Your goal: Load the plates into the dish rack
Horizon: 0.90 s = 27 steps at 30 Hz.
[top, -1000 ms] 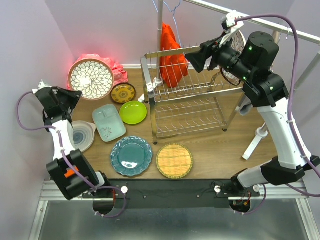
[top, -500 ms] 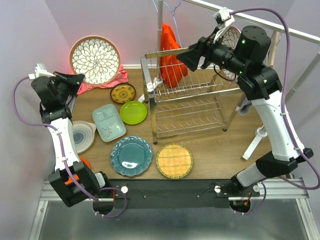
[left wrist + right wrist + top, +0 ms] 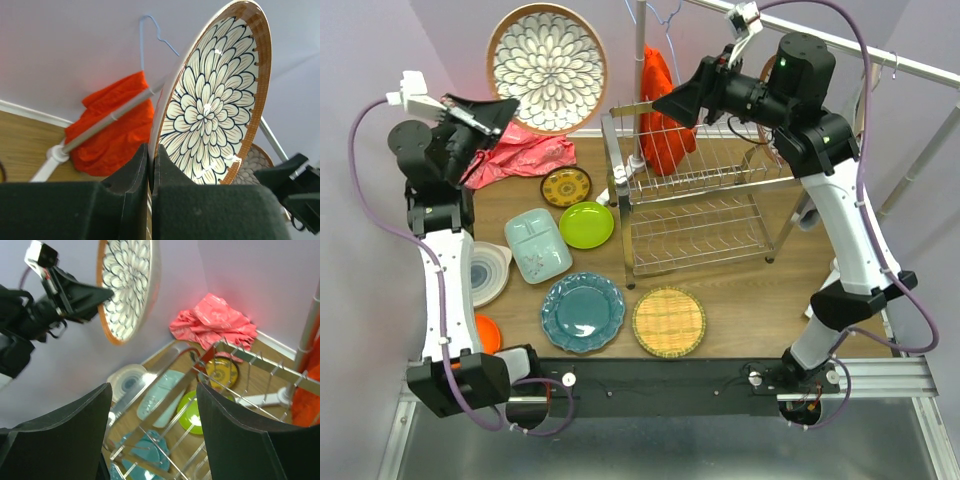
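Note:
My left gripper [image 3: 495, 110] is shut on the rim of the white petal-patterned plate [image 3: 546, 68], which stands on edge high over the back left corner. In the left wrist view the plate [image 3: 210, 105] rises from between the closed fingers [image 3: 130, 170]. My right gripper [image 3: 670, 100] stands open and empty above the left top corner of the chrome dish rack [image 3: 695, 200], whose wires [image 3: 225, 355] show between its jaws. Flat on the table lie the teal scalloped [image 3: 582, 312], woven-yellow [image 3: 669, 322], lime green [image 3: 586, 224], small dark-yellow [image 3: 566, 186] and grey-swirl [image 3: 485, 272] plates and the mint tray [image 3: 537, 244].
An orange plate [image 3: 488, 333] peeks out beside the left arm. A red-orange cloth [image 3: 660, 110] hangs behind the rack from a pole. A pink-red cloth [image 3: 520, 155] lies at the back left. A metal rail [image 3: 860, 50] crosses the back right.
My left arm has lifted the petal plate up and to the right, off the back-left corner. My right gripper has swung left over the rack, still open.

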Each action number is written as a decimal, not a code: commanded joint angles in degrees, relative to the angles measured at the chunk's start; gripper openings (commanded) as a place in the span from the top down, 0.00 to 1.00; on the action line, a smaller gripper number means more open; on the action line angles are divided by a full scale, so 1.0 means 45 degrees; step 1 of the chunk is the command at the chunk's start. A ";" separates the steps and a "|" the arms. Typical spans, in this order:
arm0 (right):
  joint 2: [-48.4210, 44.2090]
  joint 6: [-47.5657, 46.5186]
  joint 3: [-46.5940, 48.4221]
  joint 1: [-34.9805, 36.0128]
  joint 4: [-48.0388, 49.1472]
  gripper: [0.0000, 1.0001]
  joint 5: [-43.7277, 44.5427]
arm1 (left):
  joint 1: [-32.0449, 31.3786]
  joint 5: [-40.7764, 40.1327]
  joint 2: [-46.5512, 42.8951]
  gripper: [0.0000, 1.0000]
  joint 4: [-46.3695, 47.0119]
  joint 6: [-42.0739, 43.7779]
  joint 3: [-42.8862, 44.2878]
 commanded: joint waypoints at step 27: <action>0.1420 0.3230 0.2611 0.0043 0.0069 0.49 0.4621 | -0.7678 -0.6657 0.2260 1.00 -0.0073 0.1760 0.5201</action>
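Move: The patterned plate is already gripped by its rim in the left gripper, its middle about 9 cm ahead, 6 cm right and 4 cm above. The open right gripper waits some 28 cm to the right, about level. From the right hand the plate's middle lies roughly 22 cm left, 9 cm ahead and 4 cm up; the rack's middle is 12 cm ahead, 10 cm right and 30 cm below, the racked plate 12 cm ahead, 25 cm right, 15 cm below. Bring the left gripper about 16 cm to the right and some 5 cm up, swinging it clockwise, and keep its hold on the plate's rim so the plate's free side comes to the right gripper. Lift the right gripper slightly, then ease it about 4 cm forward around the offered rim, turning it some 15 degrees clockwise and starting to close its fingers. ##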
